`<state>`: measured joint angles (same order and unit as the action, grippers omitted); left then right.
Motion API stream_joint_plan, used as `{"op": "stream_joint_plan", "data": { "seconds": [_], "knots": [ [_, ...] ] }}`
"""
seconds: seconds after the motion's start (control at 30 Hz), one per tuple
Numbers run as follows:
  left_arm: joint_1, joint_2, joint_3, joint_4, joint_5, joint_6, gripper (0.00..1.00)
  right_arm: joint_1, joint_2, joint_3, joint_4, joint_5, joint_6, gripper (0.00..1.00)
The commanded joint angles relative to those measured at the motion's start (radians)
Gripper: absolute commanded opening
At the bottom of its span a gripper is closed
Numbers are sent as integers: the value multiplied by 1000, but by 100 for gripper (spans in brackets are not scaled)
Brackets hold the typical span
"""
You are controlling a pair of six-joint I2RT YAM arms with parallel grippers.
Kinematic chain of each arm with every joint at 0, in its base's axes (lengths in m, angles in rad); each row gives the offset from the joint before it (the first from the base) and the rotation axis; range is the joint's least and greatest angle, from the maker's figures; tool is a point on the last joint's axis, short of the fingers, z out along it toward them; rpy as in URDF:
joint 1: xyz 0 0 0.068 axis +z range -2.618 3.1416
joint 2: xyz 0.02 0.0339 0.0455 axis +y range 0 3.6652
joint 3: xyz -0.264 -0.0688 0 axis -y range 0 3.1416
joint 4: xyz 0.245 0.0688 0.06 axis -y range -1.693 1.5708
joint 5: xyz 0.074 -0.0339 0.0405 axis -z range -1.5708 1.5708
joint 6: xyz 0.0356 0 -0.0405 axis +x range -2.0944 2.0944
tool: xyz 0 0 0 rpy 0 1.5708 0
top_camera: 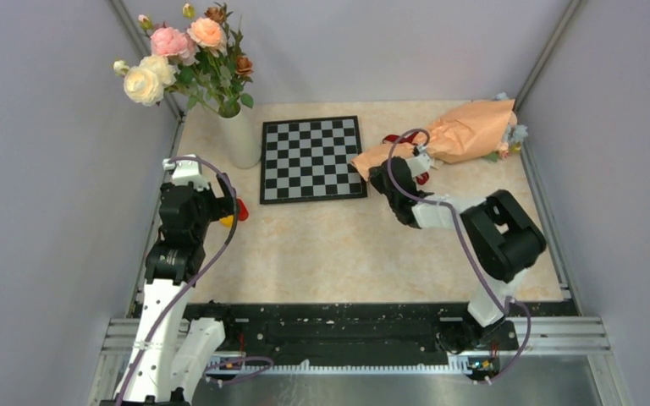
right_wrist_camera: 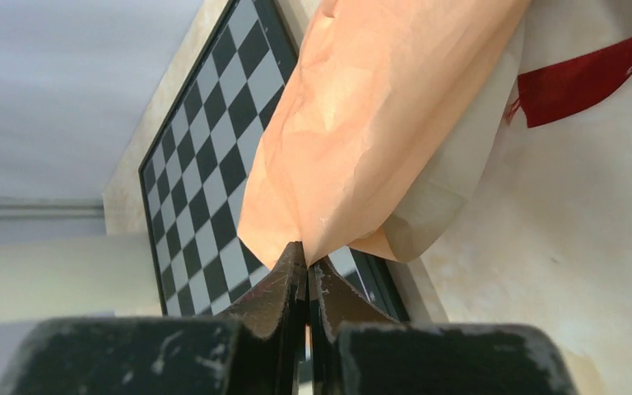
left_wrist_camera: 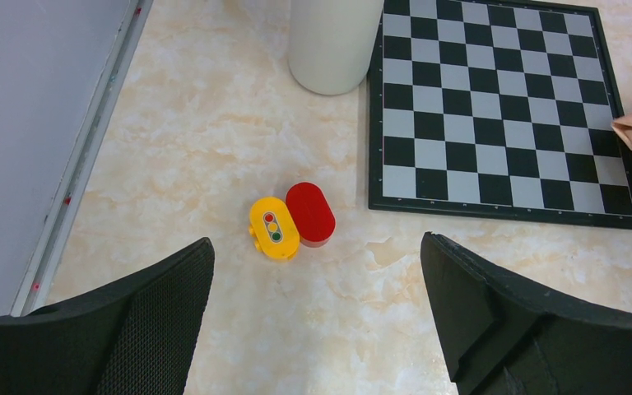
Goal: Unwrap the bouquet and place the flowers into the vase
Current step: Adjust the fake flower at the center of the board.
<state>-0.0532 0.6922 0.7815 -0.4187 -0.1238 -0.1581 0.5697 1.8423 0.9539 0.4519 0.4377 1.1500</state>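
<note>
The bouquet, a peach-orange paper cone with a dark red ribbon, lies at the back right with its narrow end over the chessboard's corner. Small flowers peek out of its wide end by the right wall. My right gripper is shut on the tip of the paper cone; in the right wrist view the bouquet runs up from the closed gripper. The white vase stands at the back left, and its base shows in the left wrist view. My left gripper hangs open over bare table.
A chessboard lies between vase and bouquet. Large cream, pink and peach roses fill the vase. A yellow traffic-light block and a red block sit just ahead of the left gripper. Grey walls close in on both sides.
</note>
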Motion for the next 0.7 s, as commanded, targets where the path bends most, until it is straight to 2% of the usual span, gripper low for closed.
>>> {"op": "stream_joint_plan", "data": {
  "seconds": [0.0,0.3,0.5,0.53,0.67],
  "knots": [
    [-2,-13,2,35,-5,2,99,15,-216,-117,-9,-37,-102,0],
    [-2,-9,1,37,-3,2,99,15,-626,-378,-333,26,-149,0],
    [-2,-6,-1,40,-3,4,99,14,-919,-482,-626,89,-139,0],
    [-2,-4,0,40,-5,5,99,15,-956,-491,-669,92,-136,5],
    [-2,-1,0,40,-14,5,99,15,-1071,-507,-808,115,-121,50]
  ]
}}
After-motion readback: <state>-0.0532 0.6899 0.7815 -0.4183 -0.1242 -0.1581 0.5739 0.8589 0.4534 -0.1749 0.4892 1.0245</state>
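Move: The right hand already pinches the tail end of the bouquet's paper. The clear table it is taking it to lies about 18 cm back and 12 cm to its right, some 4 cm below. The bouquet's middle is about 11 cm ahead and 19 cm to the right, its red ribbon 7 cm ahead and 11 cm right; the chessboard's middle is 6 cm ahead, 15 cm left. From the left hand, the held paper end is roughly 16 cm ahead, 37 cm right and 15 cm lower. Back towards the robot and to the right, the right hand sweeps about 18 cm back and 13 cm right, still pinching the paper tail and pulling it away from the chessboard. It rises some 4 cm on the way, then sinks a little, rolling about 10 degrees with its left side dropping; at the very end the fingers open partway and let go of the paper. ##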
